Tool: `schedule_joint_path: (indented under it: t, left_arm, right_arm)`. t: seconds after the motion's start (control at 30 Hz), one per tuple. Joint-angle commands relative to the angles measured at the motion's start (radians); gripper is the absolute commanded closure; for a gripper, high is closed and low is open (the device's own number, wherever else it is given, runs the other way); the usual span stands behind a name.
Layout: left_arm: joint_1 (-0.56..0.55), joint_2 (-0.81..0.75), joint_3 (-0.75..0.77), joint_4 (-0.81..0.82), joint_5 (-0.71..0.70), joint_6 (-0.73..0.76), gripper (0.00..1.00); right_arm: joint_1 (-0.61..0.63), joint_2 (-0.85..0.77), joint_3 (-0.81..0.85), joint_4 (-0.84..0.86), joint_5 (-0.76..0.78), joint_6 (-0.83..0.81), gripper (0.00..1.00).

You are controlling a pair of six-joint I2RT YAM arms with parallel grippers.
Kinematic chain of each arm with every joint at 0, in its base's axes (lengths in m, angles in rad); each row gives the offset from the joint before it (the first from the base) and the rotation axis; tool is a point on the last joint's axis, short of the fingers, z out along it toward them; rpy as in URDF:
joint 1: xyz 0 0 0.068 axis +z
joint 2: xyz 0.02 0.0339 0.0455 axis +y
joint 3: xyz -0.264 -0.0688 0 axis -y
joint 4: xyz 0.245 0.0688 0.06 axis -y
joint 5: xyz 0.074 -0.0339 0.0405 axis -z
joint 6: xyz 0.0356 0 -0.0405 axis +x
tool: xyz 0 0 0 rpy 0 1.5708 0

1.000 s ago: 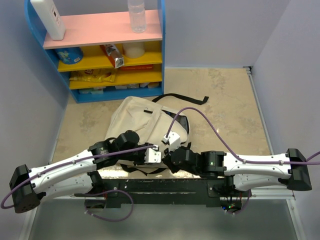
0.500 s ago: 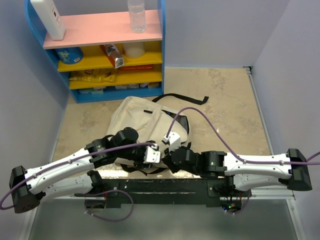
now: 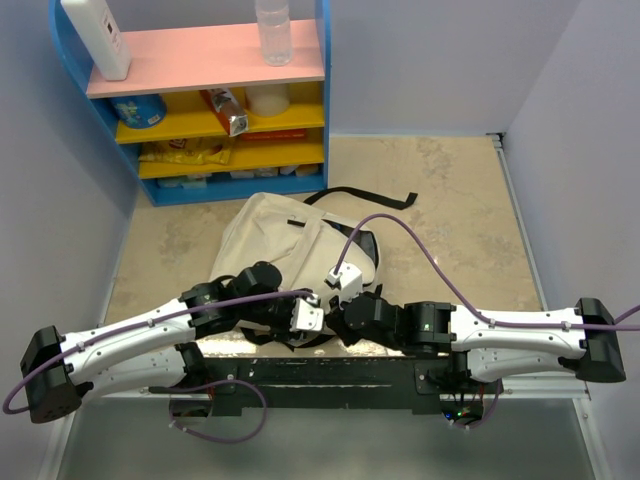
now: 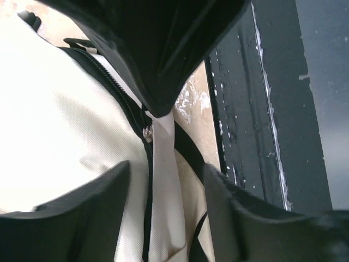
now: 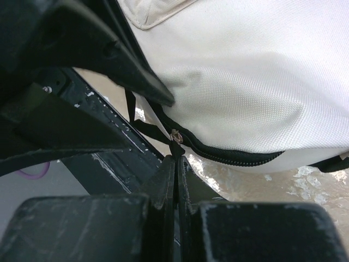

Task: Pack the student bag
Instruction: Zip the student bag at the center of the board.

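The student bag [image 3: 285, 235], a beige canvas backpack with black straps, lies flat in the middle of the table. Both grippers meet at its near edge. My right gripper [image 5: 175, 159] is shut on the black zipper pull [image 5: 175, 143], just below the metal slider on the bag's black zipper [image 5: 229, 155]. In the top view it [image 3: 338, 320] reaches in from the right. My left gripper [image 4: 166, 180] stands open over the same spot. A beige fold of the bag [image 4: 163, 164] runs between its fingers [image 4: 92, 207] and they do not pinch it. The slider [image 4: 146, 132] shows just above.
A blue shelf unit [image 3: 322, 90] stands at the back left, with a white bottle [image 3: 97, 35], a clear bottle [image 3: 273, 30] and snack packs. A loose black strap [image 3: 365, 195] trails behind the bag. The black base rail [image 3: 330, 372] runs along the near edge, close to the grippers. Walls close both sides.
My left gripper's jaws have spread apart, and the left arm has shifted slightly back and forth. The right gripper has stayed shut on the zipper pull, unmoved.
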Motion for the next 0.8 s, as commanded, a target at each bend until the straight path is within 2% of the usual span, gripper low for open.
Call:
schedule_joint_path:
  t: [0.0, 0.2, 0.37, 0.47, 0.53, 0.67, 0.73, 0.77]
  left_arm:
    - [-0.006, -0.001, -0.018, 0.077, 0.012, -0.018, 0.48]
    - [-0.007, 0.01, -0.024, 0.065, 0.071, 0.011, 0.6]
    - [-0.01, 0.018, -0.026, 0.069, 0.062, 0.012, 0.58]
    - [-0.01, 0.019, -0.027, 0.089, 0.032, 0.002, 0.51]
    - [-0.01, 0.024, -0.029, 0.094, 0.027, 0.004, 0.52]
    - [-0.01, 0.03, -0.032, 0.102, 0.03, 0.007, 0.9]
    - [-0.012, 0.032, -0.034, 0.103, 0.033, 0.011, 0.93]
    - [-0.012, 0.033, -0.032, 0.102, 0.033, 0.01, 0.99]
  right_arm:
    - [-0.002, -0.027, 0.006, 0.067, -0.018, 0.004, 1.0]
    - [-0.002, -0.03, 0.011, 0.066, -0.015, 0.004, 1.0]
    - [-0.002, -0.03, 0.02, 0.061, -0.017, -0.004, 1.0]
    - [-0.003, -0.031, 0.023, 0.066, -0.017, -0.005, 1.0]
    - [-0.003, -0.031, 0.023, 0.061, -0.023, -0.007, 1.0]
    - [-0.002, -0.036, 0.02, 0.063, -0.028, -0.002, 1.0]
    - [-0.002, -0.042, 0.018, 0.063, -0.025, 0.001, 1.0]
    - [-0.002, -0.044, 0.018, 0.063, -0.025, 0.002, 1.0]
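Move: The bag's zipper edge beside the metal slider lies roughly 1 cm to the left gripper's right and about 1 cm below, between its parted fingers. The slider is some 2 cm to that hand's right and 1 cm ahead; the pull tab, in the right fingers, is about 3 cm to its right. The bag's middle is about 15 cm ahead and 5 cm left. From the right hand, the zipper edge lies about 1 cm ahead and 2 cm left. Keep the right gripper shut on the pull tab and nearly still. Ease the left gripper down and right by just under 1 cm in all, onto the zipper edge right beside the slider. Part-close its fingers, let them widen a touch, then shut them almost fully to pinch the edge, with the wrist held steady. ##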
